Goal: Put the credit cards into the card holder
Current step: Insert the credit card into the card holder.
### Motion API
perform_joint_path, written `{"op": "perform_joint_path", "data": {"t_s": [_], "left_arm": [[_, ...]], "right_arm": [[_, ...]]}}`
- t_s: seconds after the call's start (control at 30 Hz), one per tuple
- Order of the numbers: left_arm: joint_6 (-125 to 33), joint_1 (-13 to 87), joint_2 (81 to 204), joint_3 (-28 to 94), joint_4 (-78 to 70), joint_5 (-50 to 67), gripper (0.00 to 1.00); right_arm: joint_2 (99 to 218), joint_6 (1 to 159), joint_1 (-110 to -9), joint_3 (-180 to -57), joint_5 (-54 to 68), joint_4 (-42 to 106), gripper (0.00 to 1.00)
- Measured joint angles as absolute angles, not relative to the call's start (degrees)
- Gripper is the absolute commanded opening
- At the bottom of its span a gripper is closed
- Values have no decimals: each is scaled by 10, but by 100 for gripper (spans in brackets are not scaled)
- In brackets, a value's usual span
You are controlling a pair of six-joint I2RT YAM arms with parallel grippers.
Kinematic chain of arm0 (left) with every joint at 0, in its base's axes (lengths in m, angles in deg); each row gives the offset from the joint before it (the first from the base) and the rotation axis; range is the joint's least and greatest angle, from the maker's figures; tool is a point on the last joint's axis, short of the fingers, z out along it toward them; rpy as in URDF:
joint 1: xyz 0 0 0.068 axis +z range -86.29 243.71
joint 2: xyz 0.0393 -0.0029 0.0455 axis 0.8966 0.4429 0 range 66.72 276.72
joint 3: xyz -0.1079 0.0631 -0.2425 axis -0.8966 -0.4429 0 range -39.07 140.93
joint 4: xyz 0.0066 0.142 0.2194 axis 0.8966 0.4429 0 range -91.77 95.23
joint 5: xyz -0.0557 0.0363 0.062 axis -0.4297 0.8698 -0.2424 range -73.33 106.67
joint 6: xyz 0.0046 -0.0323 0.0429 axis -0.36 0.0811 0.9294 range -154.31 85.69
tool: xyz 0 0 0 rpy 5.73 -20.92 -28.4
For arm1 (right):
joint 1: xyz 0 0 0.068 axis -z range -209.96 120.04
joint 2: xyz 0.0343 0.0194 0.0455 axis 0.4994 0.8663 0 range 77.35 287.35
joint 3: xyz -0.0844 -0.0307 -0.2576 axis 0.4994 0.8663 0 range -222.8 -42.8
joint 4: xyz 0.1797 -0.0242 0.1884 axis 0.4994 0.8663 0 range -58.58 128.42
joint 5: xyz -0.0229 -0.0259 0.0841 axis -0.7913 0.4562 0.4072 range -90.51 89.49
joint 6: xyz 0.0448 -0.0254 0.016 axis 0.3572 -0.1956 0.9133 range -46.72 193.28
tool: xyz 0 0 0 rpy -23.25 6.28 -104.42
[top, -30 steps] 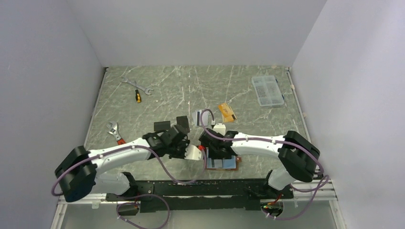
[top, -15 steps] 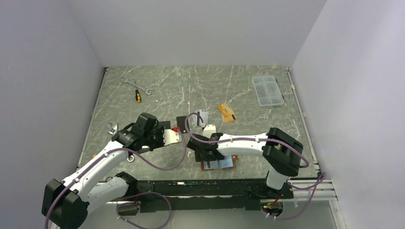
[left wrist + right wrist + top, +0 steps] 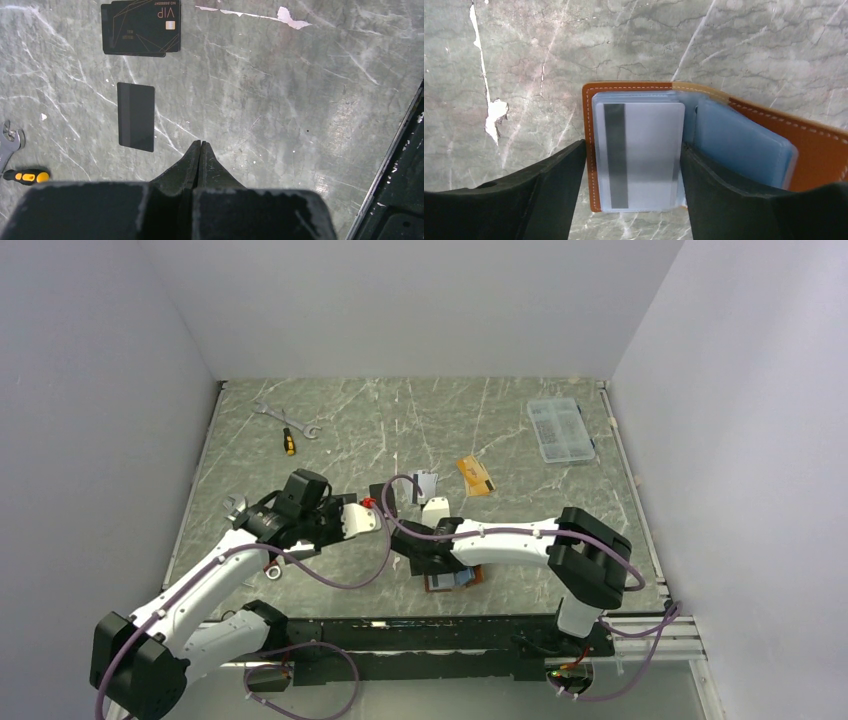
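The card holder (image 3: 589,150) lies open on the marble, tan-brown leather with a blue-grey inside. A silver-grey credit card (image 3: 649,150) with a dark stripe sits in its left clear pocket. My right gripper (image 3: 634,145) is open and straddles that left half, one finger at the outer edge, the other at the fold. From above, the right gripper (image 3: 440,565) covers part of the card holder (image 3: 462,580). My left gripper (image 3: 200,142) is shut and holds nothing. Ahead of it lie stacked black cards (image 3: 140,27) and a dark card (image 3: 135,116). An orange card (image 3: 476,476) and a silver card (image 3: 426,484) lie farther back.
A clear plastic compartment box (image 3: 560,428) stands at the back right. A wrench (image 3: 285,418) and a yellow-handled screwdriver (image 3: 289,441) lie at the back left. An adjustable wrench (image 3: 238,508) pokes out beside my left arm. The black frame rail (image 3: 400,165) borders the table near my left gripper.
My left arm has swung left, away from the card holder, and stays shut. My right gripper has stayed over the holder and its jaws have narrowed around the left half.
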State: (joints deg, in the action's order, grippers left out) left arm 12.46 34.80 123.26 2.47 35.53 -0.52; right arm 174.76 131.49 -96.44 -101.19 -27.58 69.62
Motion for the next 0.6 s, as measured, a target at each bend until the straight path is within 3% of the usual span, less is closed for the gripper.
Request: {"op": "perform_joint_path", "data": {"t_s": [0.13, 0.47, 0.6], "left_arm": [[123, 348, 1236, 35, 366, -5, 0], [114, 348, 1263, 74, 385, -5, 0], [108, 348, 1276, 92, 390, -5, 8]], "right_arm": [[1744, 1307, -963, -1012, -273, 695, 84], [1621, 1289, -924, -947, -199, 629, 91], [1545, 1257, -849, -938, -144, 599, 93]]}}
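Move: The right hand's fingers straddle the left half of the open card holder, with the white card already in its sleeve, centred roughly under the hand and about 1 cm below it. The holder's right flap lies some 7 cm to the right. The loose white cards lie about 20 cm ahead and 4 cm left, and the black card pile about 16 cm ahead and 14 cm left. From the left hand, the holder's white card is some 30 cm right, 7 cm back and 10 cm below. Straight up at first and gathering speed, the right hand lifts away from the card holder by about 7 cm, spreading its fingers wider from either side of the left half. It rolls its left side up some 25 degrees and swings a little forward only at the end. The left hand, shut and empty, eases up slightly. ##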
